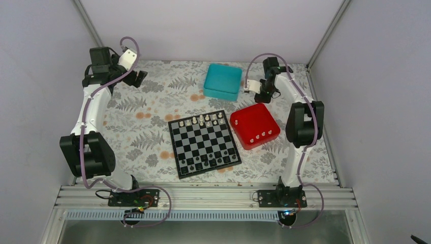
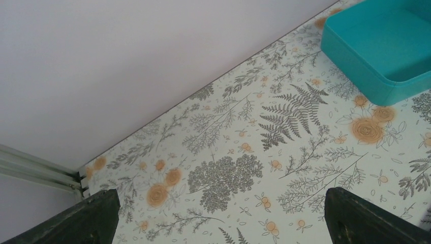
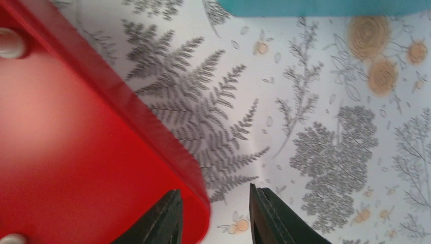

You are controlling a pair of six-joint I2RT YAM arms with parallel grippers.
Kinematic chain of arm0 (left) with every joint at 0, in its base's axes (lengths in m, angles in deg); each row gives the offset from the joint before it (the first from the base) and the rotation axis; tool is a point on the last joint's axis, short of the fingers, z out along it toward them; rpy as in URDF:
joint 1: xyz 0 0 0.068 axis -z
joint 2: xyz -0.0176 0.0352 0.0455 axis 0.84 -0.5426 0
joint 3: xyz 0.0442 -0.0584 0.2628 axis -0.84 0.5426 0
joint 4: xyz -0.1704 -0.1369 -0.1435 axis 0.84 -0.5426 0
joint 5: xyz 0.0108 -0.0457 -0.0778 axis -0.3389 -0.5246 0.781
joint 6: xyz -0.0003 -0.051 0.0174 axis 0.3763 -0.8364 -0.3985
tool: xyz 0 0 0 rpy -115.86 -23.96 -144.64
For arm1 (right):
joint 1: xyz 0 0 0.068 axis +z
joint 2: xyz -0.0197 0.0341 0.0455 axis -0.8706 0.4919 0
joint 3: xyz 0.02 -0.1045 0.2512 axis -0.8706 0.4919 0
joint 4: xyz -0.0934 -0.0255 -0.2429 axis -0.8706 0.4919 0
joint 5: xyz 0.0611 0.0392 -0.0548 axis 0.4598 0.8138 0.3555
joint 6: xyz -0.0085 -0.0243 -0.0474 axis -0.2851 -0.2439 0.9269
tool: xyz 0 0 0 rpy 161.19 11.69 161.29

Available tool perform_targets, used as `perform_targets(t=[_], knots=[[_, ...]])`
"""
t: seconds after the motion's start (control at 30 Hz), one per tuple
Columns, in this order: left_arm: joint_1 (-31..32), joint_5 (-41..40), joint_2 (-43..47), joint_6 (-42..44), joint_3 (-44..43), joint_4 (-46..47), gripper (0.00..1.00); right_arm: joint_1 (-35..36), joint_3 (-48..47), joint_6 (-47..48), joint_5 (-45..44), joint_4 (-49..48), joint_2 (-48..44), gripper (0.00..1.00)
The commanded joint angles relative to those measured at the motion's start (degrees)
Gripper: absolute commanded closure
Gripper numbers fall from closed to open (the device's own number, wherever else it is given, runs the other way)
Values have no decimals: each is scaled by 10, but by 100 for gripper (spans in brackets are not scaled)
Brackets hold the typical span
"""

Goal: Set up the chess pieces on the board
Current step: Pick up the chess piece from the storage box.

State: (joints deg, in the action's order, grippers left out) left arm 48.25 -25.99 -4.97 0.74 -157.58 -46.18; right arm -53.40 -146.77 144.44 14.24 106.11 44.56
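The board (image 1: 205, 144) lies in the middle of the table. A row of cream chess pieces (image 1: 203, 121) stands along its far edge, and dark pieces line its near edge. Several more cream pieces (image 1: 262, 135) sit in the red tray (image 1: 254, 126), and two show in the right wrist view (image 3: 10, 43). My right gripper (image 3: 213, 218) hangs over the tray's far corner (image 3: 198, 203). Its jaws are apart, one finger (image 3: 162, 223) inside the rim and one outside, holding nothing. My left gripper (image 2: 223, 223) is wide open over bare cloth at the back left (image 1: 138, 77).
A teal box (image 1: 223, 81) stands at the back centre, just left of my right gripper and seen as well in the left wrist view (image 2: 381, 46). Grey walls close in the table on three sides. Floral cloth covers the table (image 1: 142, 127).
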Motion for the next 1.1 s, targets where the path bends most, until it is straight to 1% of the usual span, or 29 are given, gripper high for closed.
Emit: perform_targets(t=[0.0, 0.07, 0.17, 0.33, 0.43, 0.63, 0.73, 0.87, 1.07], knots=[[-1, -10, 5, 6, -4, -2, 0, 7, 38, 47, 57, 43, -60, 64], [-1, -17, -1, 0, 1, 4, 0, 11, 75, 67, 75, 46, -94, 64], [-3, -36, -24, -18, 2, 13, 0, 14, 121, 96, 104, 43, -121, 62], [-8, -77, -54, -43, 0, 33, 0, 11, 186, 198, 174, 14, -142, 62], [-8, -93, -55, -49, 3, 45, 0, 11, 211, 251, 194, -7, -131, 61], [-8, -131, -38, -49, 12, 44, 0, 10, 180, 296, 225, -29, -57, 62], [-8, -147, -27, -46, 25, 43, 0, 15, 150, 311, 248, -18, -33, 62], [-8, -156, -16, -37, 47, 50, 0, 26, 120, 303, 256, -8, -3, 59], [-8, -144, -26, -37, 47, 46, 0, 44, 95, 292, 266, 14, 18, 59]])
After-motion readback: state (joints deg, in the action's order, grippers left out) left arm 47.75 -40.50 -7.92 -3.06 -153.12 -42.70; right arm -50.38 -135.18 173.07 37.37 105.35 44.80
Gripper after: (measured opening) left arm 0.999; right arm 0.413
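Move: The lone white chess piece in the red box's left far part is about 9 cm back, 12 cm left and 5 cm below the right hand, at roughly that depth too for the rest. The box's remaining row of white pieces centres 14 cm straight back; the white rook on the chessboard's far right corner stands 19 cm left, 8 cm back. From the left hand the lone piece is some 45 cm right, 10 cm back and 23 cm down. Draw the right gripper about 10 cm back and a little left from over the red box's far corner, then lower it some 5 cm into the box while easing forward and farther left towards the lone white piece. Turn it about 35 degrees counter-clockwise, left side tilting up, fingers kept partly open. Let the empty left gripper drift left and down. ##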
